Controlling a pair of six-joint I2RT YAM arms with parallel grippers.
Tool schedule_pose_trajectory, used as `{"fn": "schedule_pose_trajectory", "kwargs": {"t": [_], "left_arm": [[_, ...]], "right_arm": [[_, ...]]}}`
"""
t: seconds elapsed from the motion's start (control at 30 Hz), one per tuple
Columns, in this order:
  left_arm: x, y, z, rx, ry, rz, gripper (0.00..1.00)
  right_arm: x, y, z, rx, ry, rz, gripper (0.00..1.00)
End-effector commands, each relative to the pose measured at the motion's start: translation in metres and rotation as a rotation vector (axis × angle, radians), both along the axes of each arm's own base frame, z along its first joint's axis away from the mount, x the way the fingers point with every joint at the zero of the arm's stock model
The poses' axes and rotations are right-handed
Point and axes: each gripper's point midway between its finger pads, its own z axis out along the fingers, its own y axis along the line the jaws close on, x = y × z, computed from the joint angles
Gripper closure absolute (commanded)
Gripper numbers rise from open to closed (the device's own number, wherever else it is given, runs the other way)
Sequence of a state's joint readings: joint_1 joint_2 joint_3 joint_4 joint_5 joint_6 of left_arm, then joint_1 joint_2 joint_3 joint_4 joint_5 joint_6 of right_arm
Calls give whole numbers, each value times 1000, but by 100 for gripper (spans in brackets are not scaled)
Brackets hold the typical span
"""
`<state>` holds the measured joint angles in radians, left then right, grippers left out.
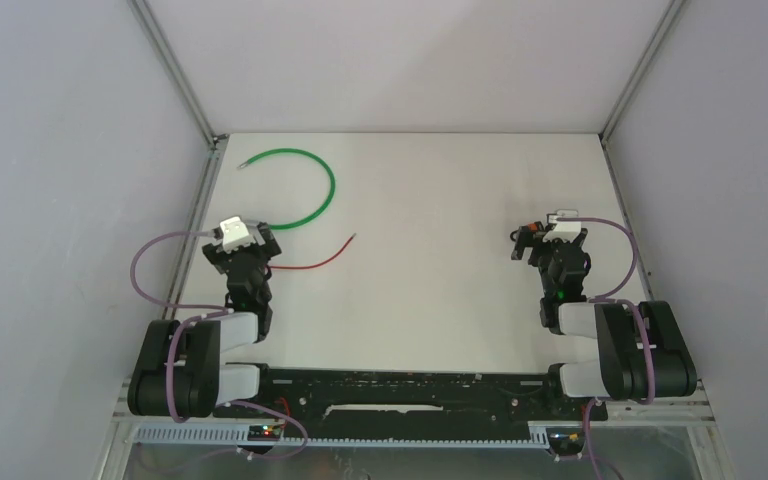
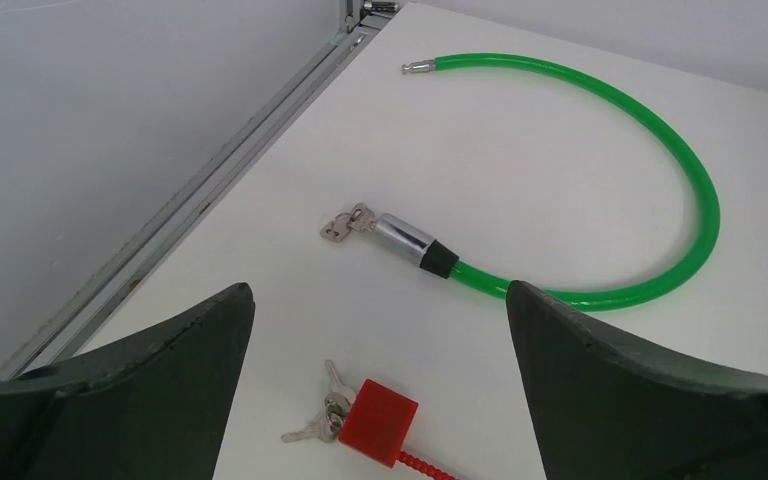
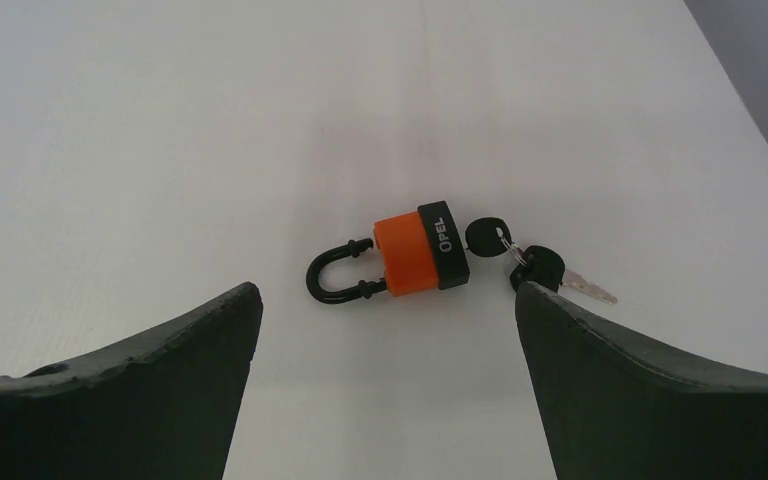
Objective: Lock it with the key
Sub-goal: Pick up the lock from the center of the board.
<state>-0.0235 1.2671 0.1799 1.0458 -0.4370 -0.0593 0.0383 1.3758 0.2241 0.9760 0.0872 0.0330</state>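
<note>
An orange padlock (image 3: pixel 410 255) with a black shackle lies flat on the white table, a black-headed key (image 3: pixel 482 237) in its base and a second key (image 3: pixel 548 270) on the same ring. My right gripper (image 3: pixel 385 288) stands open just short of it, holding nothing. In the left wrist view a red block lock (image 2: pixel 380 420) with a bunch of keys (image 2: pixel 320 415) lies between the fingers of my open left gripper (image 2: pixel 378 290). From above, the padlock (image 1: pixel 528 231) peeks out beside the right gripper (image 1: pixel 550 245), and the left gripper (image 1: pixel 245 248) hides the red block.
A green cable lock (image 2: pixel 660 150) curves across the far left, its chrome cylinder (image 2: pixel 405 240) carrying keys (image 2: pixel 345 225). A thin red cable (image 1: pixel 325 260) trails right from the red block. An aluminium frame rail (image 2: pixel 210 190) and grey walls border the table's left side.
</note>
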Motion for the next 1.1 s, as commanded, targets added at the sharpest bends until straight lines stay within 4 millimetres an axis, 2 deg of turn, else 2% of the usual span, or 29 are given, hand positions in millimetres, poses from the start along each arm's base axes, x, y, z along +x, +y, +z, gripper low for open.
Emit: {"fn": "schedule_pose_trajectory", "kwargs": {"t": [0.0,0.47,0.57,0.63,0.73,0.8,1.07], "left_arm": [[1,3,12,21,-45,6,0],[1,2,12,18,-44,4,0],[1,2,12,19,-44,5,0],[0,3,14,25,-51,8,0],[-8,-1,30,46,-94,27,0],[-20,-2,35,66,-38,73,0],[-31,-20,70,-152,-18,106,0]], "right_arm": [[3,-2,19,-15,-71,-10,0],[1,-2,19,-21,-82,-18,0],[5,-13,18,23,-60,-64,0],[6,-13,17,38,-53,-57,0],[6,1,18,2,-53,38,0],[3,4,17,-8,-58,54,0],[8,-3,16,26,-44,21,0]]}}
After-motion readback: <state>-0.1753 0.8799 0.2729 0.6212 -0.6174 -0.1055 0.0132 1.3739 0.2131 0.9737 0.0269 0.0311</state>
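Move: Almost straight below the left hand's fingers, some 11 cm down and about 1 cm ahead, lies the red lock. The green lock's silver barrel is about 10 cm ahead of the hand and 3 cm to its left, equally low on the board. From the right hand, the orange padlock lies roughly 6 cm ahead, 1 cm left and 7 cm below. Lifting away from the red and green locks after a pause, the left hand rises about 6 cm while drawing back and to the right some 2 cm each, still pointing forward with fingers wide open. The right hand only sways about a centimetre to the right and back, staying open above and short of the orange padlock, touching nothing. ##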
